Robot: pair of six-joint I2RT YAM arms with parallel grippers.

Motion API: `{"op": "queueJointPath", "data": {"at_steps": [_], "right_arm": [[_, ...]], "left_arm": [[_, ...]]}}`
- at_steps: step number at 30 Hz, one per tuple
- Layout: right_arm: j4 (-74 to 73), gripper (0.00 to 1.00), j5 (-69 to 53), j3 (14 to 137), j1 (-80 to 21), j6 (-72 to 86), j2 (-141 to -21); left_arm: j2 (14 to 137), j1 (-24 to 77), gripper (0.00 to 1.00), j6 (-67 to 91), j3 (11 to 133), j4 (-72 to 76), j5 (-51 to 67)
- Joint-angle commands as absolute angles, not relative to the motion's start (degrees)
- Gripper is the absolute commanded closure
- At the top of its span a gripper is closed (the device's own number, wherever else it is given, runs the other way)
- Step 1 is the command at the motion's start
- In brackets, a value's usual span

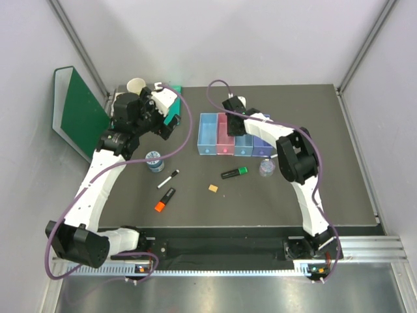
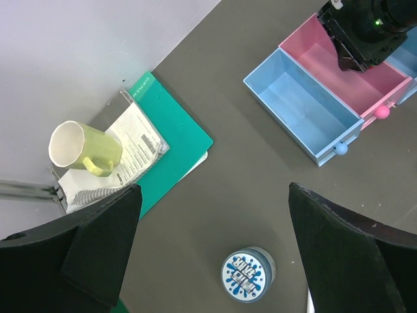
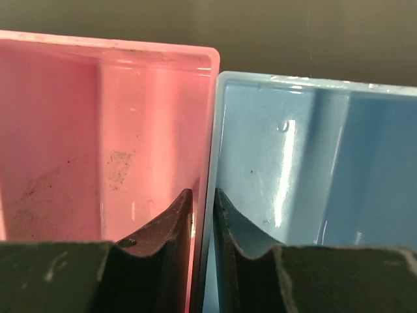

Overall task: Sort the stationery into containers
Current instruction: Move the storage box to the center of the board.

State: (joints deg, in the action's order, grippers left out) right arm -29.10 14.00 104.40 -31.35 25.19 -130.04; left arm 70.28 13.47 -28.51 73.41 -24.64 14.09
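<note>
My right gripper [image 1: 230, 108] [image 3: 203, 202] is shut on the wall shared by the pink bin [image 3: 78, 130] and the blue bin [image 3: 313, 150], one finger inside each. The containers [image 1: 207, 134] stand in a joined row: light blue, pink [image 1: 225, 135], blue, purple [image 1: 260, 143]. My left gripper [image 1: 167, 125] [image 2: 215, 254] hangs wide open above the table, with the round blue-patterned tin [image 2: 247, 274] [image 1: 154, 158] below it, nearer its right finger. Loose on the table lie a white pen [image 1: 168, 179], an orange-capped highlighter [image 1: 165, 199], a green-capped highlighter [image 1: 234, 173], a tan block [image 1: 213, 188] and a clear tub [image 1: 266, 168].
A green folder [image 1: 81, 114] leans against the left wall. A cup [image 1: 136, 85] [image 2: 78, 147] sits at the back left on a clear tray of papers, on top of a teal board [image 2: 172, 140]. My left arm reaches over that corner.
</note>
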Motion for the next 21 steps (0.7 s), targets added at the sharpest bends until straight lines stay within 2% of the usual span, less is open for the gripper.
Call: {"op": "queueJointPath", "data": {"at_steps": [1,14,15,16,21], "right_arm": [[-25.6,0.81,13.0,107.7,-31.6,22.5,-132.8],[-24.3,0.80,13.8,110.7,-33.0,20.2,-134.5],[-24.3,0.78,13.8,110.6,-32.9,20.0,-134.2],[-24.3,0.69,13.9,110.3,-33.0,19.8,-133.9],[-24.4,0.50,14.5,108.6,-33.0,18.6,-129.0]], "left_arm": [[70.3,13.2,0.01,-28.6,74.4,-22.9,14.1],[69.3,13.1,0.01,-28.7,72.6,-21.9,14.0],[69.2,13.1,0.01,-28.7,72.5,-21.9,14.1],[69.2,13.1,0.01,-28.7,72.4,-21.9,14.1],[68.6,13.1,0.01,-28.0,72.4,-22.1,15.3]]}}
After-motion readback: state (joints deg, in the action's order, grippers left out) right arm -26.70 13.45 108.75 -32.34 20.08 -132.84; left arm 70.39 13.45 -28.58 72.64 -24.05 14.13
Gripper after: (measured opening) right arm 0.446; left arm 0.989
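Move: My right hand has the storage box pinched by the wall between the pink and middle light-blue compartments; the box's middle is about 1 cm back of my fingers, 0 cm sideways and 2 cm lower. Behind it, the green-capped marker lies about 15 cm back, straight in line, and the clear jar some 13 cm back and 11 cm right. From my left hand the box is roughly 9 cm ahead, 23 cm right and 29 cm down. I ease my right hand left and forward, about 2 cm each way, still gripping the compartment wall to set the storage box's final place, turning slightly counter-clockwise. Then, still creeping the same way, I open the fingers to nearly half and release the wall, which stays between them as the hand rises about half a centimetre. ##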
